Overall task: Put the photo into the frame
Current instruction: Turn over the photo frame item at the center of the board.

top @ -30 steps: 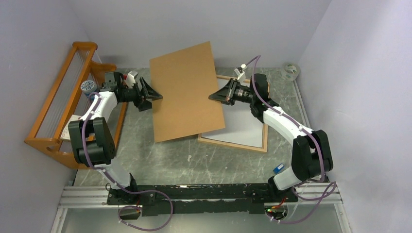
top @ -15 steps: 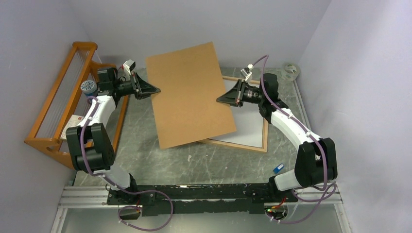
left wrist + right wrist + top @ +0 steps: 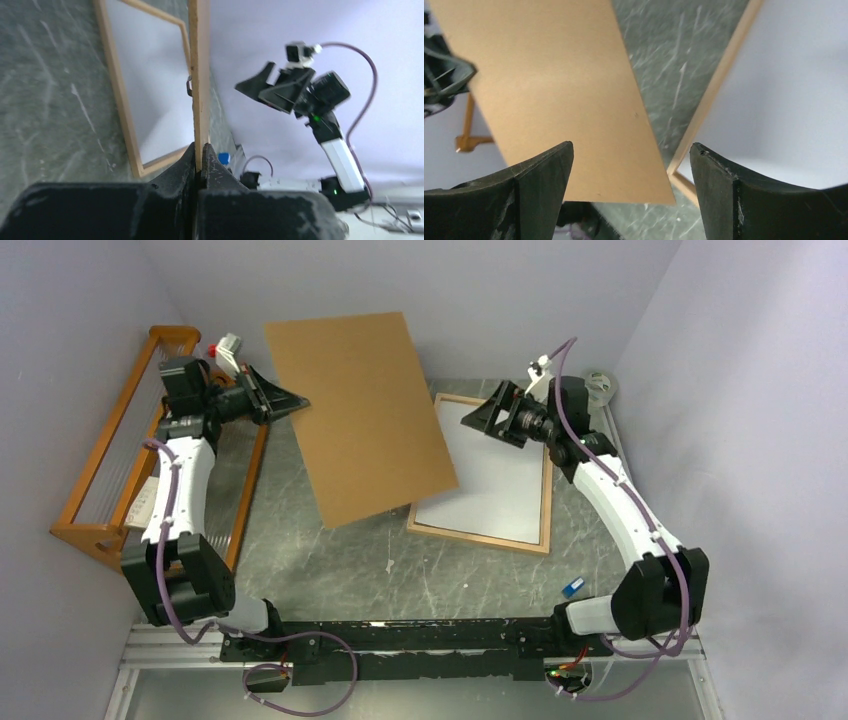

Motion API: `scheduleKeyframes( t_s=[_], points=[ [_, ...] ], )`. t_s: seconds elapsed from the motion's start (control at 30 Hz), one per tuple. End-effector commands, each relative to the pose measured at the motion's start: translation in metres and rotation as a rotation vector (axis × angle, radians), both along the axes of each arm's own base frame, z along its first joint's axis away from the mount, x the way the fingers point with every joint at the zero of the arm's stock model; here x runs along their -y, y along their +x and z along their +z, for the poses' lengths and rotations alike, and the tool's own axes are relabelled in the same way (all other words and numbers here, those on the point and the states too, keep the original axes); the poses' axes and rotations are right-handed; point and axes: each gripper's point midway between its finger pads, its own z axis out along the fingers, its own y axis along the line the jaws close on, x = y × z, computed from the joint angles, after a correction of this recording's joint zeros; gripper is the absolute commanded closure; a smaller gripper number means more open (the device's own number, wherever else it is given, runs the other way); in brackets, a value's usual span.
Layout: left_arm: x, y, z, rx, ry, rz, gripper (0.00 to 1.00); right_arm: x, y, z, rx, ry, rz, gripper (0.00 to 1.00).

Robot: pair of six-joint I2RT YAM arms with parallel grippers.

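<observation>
The light-wood frame [image 3: 546, 502] lies flat on the table at centre right, and a plain white surface [image 3: 490, 480] fills its inside. The photo is not in view. A brown backing board [image 3: 360, 420] hangs tilted above the frame's left side. My left gripper [image 3: 298, 400] is shut on the board's left edge; the left wrist view shows that edge [image 3: 199, 75] pinched between the jaws [image 3: 200, 149]. My right gripper [image 3: 472, 420] stands open to the right of the board, apart from it. In its own view the gripper [image 3: 631, 150] is empty, with the board [image 3: 549, 75] and frame rim [image 3: 719, 80] beyond.
An orange wooden rack [image 3: 110, 475] stands along the left wall, close behind my left arm. A tape roll [image 3: 598, 386] sits in the far right corner. A small blue object [image 3: 572, 588] lies near the right arm's base. Walls close in on three sides.
My right gripper has opened, let go of the backing board and drawn back to the right. My left gripper has shut on the board and carried it up and left, uncovering more of the frame.
</observation>
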Motion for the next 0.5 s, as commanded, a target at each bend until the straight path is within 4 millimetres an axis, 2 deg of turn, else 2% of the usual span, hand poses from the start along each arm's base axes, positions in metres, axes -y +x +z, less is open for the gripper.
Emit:
scheduleKeyframes(
  t_s=[0.0, 0.1, 0.2, 0.3, 0.37, 0.43, 0.47],
  points=[
    [-0.024, -0.006, 0.044, 0.114, 0.126, 0.17, 0.97, 0.041, 0.017, 0.046, 0.157, -0.163, -0.222, 0.09],
    [-0.044, -0.001, 0.047, 0.102, 0.24, 0.308, 0.97, 0.045, 0.014, 0.06, 0.186, -0.195, -0.288, 0.09],
    [-0.072, 0.006, 0.044, 0.062, 0.372, 0.47, 0.98, 0.037, 0.009, 0.071, 0.23, -0.246, -0.34, 0.09],
    [-0.098, 0.009, 0.042, 0.015, 0.47, 0.606, 0.98, 0.013, 0.003, 0.077, 0.266, -0.294, -0.35, 0.1],
    [-0.108, 0.01, 0.043, -0.015, 0.496, 0.666, 0.97, -0.009, -0.001, 0.081, 0.286, -0.31, -0.34, 0.11],
    [-0.116, 0.011, 0.042, -0.049, 0.514, 0.718, 0.97, -0.037, -0.006, 0.082, 0.312, -0.335, -0.312, 0.12],
    [-0.12, 0.011, 0.041, -0.071, 0.523, 0.746, 0.97, -0.057, -0.013, 0.083, 0.328, -0.344, -0.278, 0.12]
  ],
)
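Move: The left hand holds the brown board by its left edge; the board's middle is about 11 cm to this hand's right, nearly level with it. The photo frame lies on the table some 34 cm right of this hand, 33 cm below and 1 cm ahead. From the open right hand the board's middle is roughly 22 cm left, 1 cm ahead and slightly higher, and the frame almost straight beneath, 25 cm down and 2 cm ahead. The left fingers keep their pinch on the board's edge and carry it left about 9 cm, away from the frame and rising slightly, while the wrist swings some 35 degrees counter-clockwise and rolls left side up, tipping the fingers downward. The empty right hand, still wide open, rises 6 to 7 cm, first drifting right, then swinging back left above the frame. ##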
